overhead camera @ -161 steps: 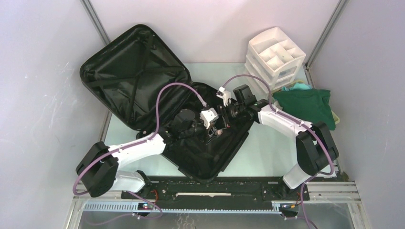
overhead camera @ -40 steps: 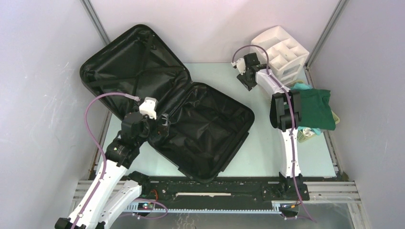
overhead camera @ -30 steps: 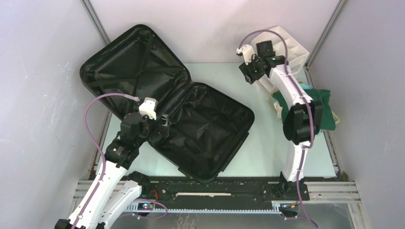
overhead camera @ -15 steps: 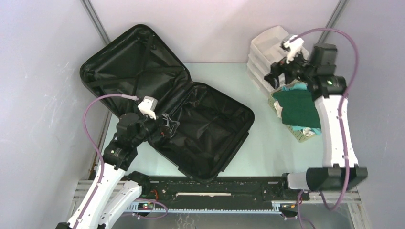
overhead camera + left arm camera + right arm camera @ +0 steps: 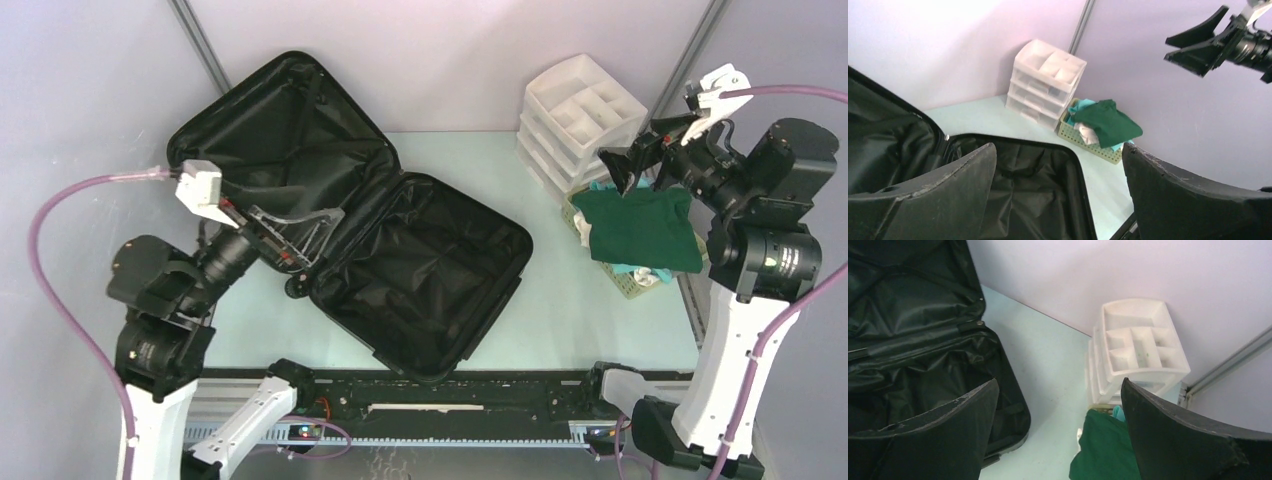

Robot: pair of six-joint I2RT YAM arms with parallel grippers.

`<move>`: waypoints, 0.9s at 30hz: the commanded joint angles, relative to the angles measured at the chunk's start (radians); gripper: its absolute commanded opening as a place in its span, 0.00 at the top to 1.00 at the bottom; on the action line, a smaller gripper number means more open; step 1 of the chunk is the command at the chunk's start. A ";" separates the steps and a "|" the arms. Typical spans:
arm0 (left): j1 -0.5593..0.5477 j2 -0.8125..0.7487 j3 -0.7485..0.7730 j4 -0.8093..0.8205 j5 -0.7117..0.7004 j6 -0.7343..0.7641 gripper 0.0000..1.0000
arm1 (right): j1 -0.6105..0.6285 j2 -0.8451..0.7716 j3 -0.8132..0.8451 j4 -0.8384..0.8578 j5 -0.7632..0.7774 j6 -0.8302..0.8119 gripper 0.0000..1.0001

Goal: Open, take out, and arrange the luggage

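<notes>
The luggage (image 5: 430, 270) lies open on the table, its lid (image 5: 270, 150) leaning against the back left wall; only black lining (image 5: 1028, 190) shows inside. My left gripper (image 5: 318, 238) hangs open and empty, high over the luggage's hinge side. In its own view the left gripper (image 5: 1059, 147) looks across the lower half. My right gripper (image 5: 614, 172) is raised above the basket, open and empty. In the right wrist view the luggage (image 5: 908, 340) is at the left, and the right gripper (image 5: 1059, 381) has nothing between its fingers.
A white three-tier drawer organizer (image 5: 575, 110) stands at the back right. In front of it a pale yellow basket (image 5: 625, 280) holds a dark green cloth (image 5: 640, 225) over teal and white items. Walls close in on three sides.
The right gripper has opened wide, and the arm has swung right and up from over the luggage. The left arm has lifted and drawn back to the left, away from the luggage.
</notes>
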 commanded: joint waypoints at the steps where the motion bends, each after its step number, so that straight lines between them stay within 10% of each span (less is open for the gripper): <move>1: 0.008 0.067 0.149 -0.088 0.021 -0.013 0.00 | -0.006 -0.018 0.076 -0.119 -0.099 0.022 0.00; 27: 0.006 0.041 0.154 -0.090 0.012 -0.012 0.00 | -0.024 -0.065 0.097 -0.132 -0.124 0.237 0.00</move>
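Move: The open suitcase's bottom half lies about 13 cm ahead of the left hand, 15 to its right and 44 below; the raised lid is roughly 40 cm ahead and 13 to the left. From the right hand, that bottom half is some 37 cm to the left, 4 ahead and 45 below. The basket of clothes sits 14 cm ahead and 14 right of it, with the white drawer organizer 38 straight ahead, both well below. Back towards its own base goes the empty right hand, about 6 cm and some 3 cm to the left, away from the drawer organizer and the basket of clothes, easing to a stop while rolling its left side up roughly 10 degrees. The left hand, also empty, rises about 4 cm above the suitcase and draws back a little, then nearly holds. Both grippers stay wide open and touch nothing. ##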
